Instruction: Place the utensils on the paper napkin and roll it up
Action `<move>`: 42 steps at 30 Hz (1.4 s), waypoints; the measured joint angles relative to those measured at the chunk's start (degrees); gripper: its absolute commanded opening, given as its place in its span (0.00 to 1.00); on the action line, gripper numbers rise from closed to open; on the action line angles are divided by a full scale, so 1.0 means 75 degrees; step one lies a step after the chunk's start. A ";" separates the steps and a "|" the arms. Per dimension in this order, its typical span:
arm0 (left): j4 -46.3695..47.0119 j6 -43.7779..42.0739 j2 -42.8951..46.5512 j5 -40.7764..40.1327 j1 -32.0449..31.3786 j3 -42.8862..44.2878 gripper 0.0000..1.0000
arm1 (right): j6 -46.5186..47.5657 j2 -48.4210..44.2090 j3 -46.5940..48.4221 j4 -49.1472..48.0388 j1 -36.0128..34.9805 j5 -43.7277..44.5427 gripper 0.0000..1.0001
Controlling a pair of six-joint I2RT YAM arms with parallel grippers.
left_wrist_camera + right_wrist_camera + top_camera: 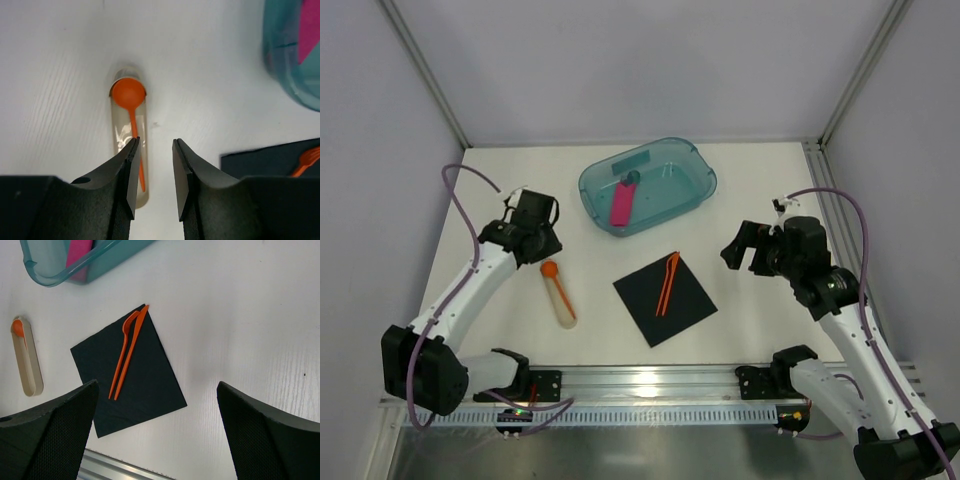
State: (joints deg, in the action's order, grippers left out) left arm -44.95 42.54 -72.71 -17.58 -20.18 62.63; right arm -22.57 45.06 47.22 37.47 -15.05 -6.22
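The black paper napkin (665, 298) (145, 390) lies as a diamond at the table's middle front. Two orange utensils (667, 283) (127, 352) rest side by side on it. A third, an orange spoon (551, 272) (128, 93), lies in a pale beige tube (560, 298) (120, 131) left of the napkin. My left gripper (542, 252) (155, 142) hovers over the tube's far end; its jaws stand partly apart with nothing between them, just right of the spoon handle. My right gripper (740, 250) (157, 384) is wide open and empty, raised to the right of the napkin.
A teal translucent tub (648, 185) (75, 265) holding a pink flat bar (621, 205) sits behind the napkin. The tub's rim (290, 65) and a napkin corner (270, 160) show at the right in the left wrist view. A metal rail (650, 380) borders the front edge.
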 measured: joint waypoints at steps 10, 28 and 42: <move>0.0437 0.0376 -0.0032 0.0609 0.0679 -0.1958 0.26 | -0.0006 -0.0067 0.0000 -0.0006 0.0000 -0.0163 1.00; 0.1824 0.0624 -0.1408 0.1005 0.0694 -0.2527 0.27 | -0.0006 -0.0224 0.0000 0.0076 0.0000 -0.0154 1.00; 0.1862 0.0659 -0.1518 0.0775 0.0697 -0.2390 0.00 | -0.0003 -0.0221 0.0000 0.0111 0.0000 -0.0125 1.00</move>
State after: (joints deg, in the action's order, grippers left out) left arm -30.98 47.48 -84.09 -11.77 -14.96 44.71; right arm -22.59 43.40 47.22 38.30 -15.05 -7.16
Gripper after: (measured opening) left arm 0.090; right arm 0.996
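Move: The orange spoon's middle lies about 5 cm back, 1 cm left and 15 cm below the left hand, in the beige holder, whose middle is some 7 cm back and 1 cm left. The dark napkin is roughly 8 cm back and 28 cm right of that hand, the teal bin 27 cm ahead and 24 cm right. From the right hand the spoon lies around 41 cm left, 3 cm back and 18 cm below. The left hand drops about 14 cm, easing back, tips 15 degrees steeper and pinches the spoon's handle below its bowl. ##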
